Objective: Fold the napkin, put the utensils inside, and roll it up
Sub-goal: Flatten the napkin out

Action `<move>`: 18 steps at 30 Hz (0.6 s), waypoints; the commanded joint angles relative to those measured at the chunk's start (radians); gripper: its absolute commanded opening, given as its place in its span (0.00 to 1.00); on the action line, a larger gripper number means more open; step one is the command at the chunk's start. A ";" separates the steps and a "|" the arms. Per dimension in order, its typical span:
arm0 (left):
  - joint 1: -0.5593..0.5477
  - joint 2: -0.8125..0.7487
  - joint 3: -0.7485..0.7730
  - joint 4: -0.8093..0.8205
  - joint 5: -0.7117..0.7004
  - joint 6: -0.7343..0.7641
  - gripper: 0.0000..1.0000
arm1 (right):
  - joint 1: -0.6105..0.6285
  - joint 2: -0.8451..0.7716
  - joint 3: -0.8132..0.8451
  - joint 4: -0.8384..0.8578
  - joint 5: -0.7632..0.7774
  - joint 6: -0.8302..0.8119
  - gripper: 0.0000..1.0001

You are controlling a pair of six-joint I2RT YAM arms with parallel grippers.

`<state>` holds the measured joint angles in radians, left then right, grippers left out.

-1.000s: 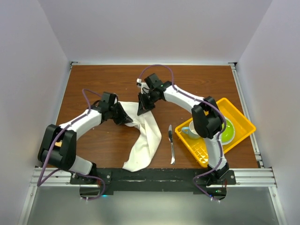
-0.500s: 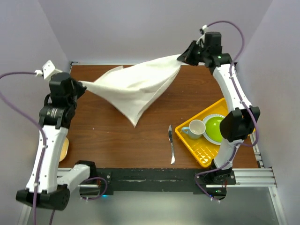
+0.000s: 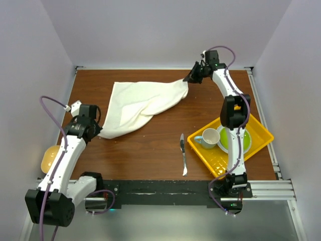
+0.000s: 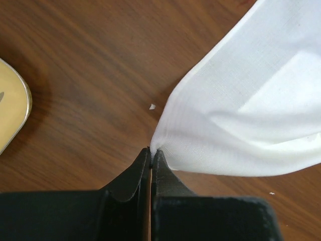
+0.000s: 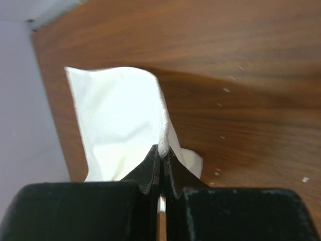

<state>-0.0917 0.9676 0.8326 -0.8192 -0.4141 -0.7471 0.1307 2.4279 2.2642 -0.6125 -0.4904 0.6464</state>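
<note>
The white napkin (image 3: pixel 143 103) is spread over the far left half of the table, stretched between both arms. My left gripper (image 3: pixel 99 133) is shut on its near left corner (image 4: pixel 159 143), low over the wood. At the far right, my right gripper (image 3: pixel 187 80) is shut on the napkin's other corner (image 5: pixel 163 145). The cloth (image 5: pixel 118 120) sags and folds between the two grips. A silver knife (image 3: pixel 183 153) lies apart on the table, just left of the yellow tray.
A yellow tray (image 3: pixel 256 131) at the right holds a white mug (image 3: pixel 209 137) and a green bowl on a plate (image 3: pixel 235 138). A pale yellow dish (image 3: pixel 48 157) sits by the left edge, also visible as the yellow dish (image 4: pixel 10 113) in the left wrist view.
Both arms carried the napkin up and apart, spreading it in the air, then lowered it. It now lies stretched across the far left of the table, both corners still held.
</note>
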 commanded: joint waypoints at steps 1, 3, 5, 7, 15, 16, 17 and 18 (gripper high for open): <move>0.012 0.039 0.016 0.029 0.012 0.011 0.00 | -0.009 -0.064 0.063 -0.063 -0.037 -0.036 0.00; 0.015 0.065 0.034 0.026 0.020 0.008 0.00 | -0.013 -0.061 0.080 -0.076 -0.037 -0.048 0.00; 0.015 0.088 0.052 0.022 0.026 0.006 0.00 | -0.013 -0.059 0.087 -0.087 -0.037 -0.051 0.00; 0.015 0.106 0.068 0.014 0.034 0.006 0.00 | -0.011 -0.061 0.092 -0.069 -0.046 -0.039 0.00; 0.021 0.168 0.210 0.012 0.161 0.121 0.98 | 0.018 -0.104 0.026 0.005 -0.102 0.033 0.00; 0.021 0.180 0.265 0.038 0.170 0.152 1.00 | 0.032 -0.104 0.032 -0.010 -0.105 0.023 0.00; 0.023 0.195 0.293 0.102 0.188 0.213 1.00 | 0.040 -0.110 0.035 -0.026 -0.106 0.019 0.00; 0.023 0.221 0.322 0.136 0.190 0.235 0.99 | 0.047 -0.116 0.035 -0.056 -0.103 0.013 0.00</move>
<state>-0.0784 1.1561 1.0042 -0.8341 -0.2756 -0.6575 0.1410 2.3974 2.2864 -0.6346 -0.5533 0.6594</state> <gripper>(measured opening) 0.993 0.015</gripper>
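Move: Each gripper starts out pinching a napkin corner about 7 cm above the table, the left the near-left one, the right the right-hand one. From the left hand, that corner's bare landing spot is roughly 9 cm back, 0 cm sideways; the far-left corner is 37 cm straight ahead, the yellow dish 21 cm left and 14 cm back. The napkin's middle is about 26 cm left of the right hand and 14 cm back. Lower the left gripper about 2 cm, then open it wide to let go of the napkin's near-left corner, and lift it forward and slightly right over the cloth. Keep the right gripper shut on its corner: dip it some 2.5 cm towards the table, then raise it about 5 cm, easing a little left. ##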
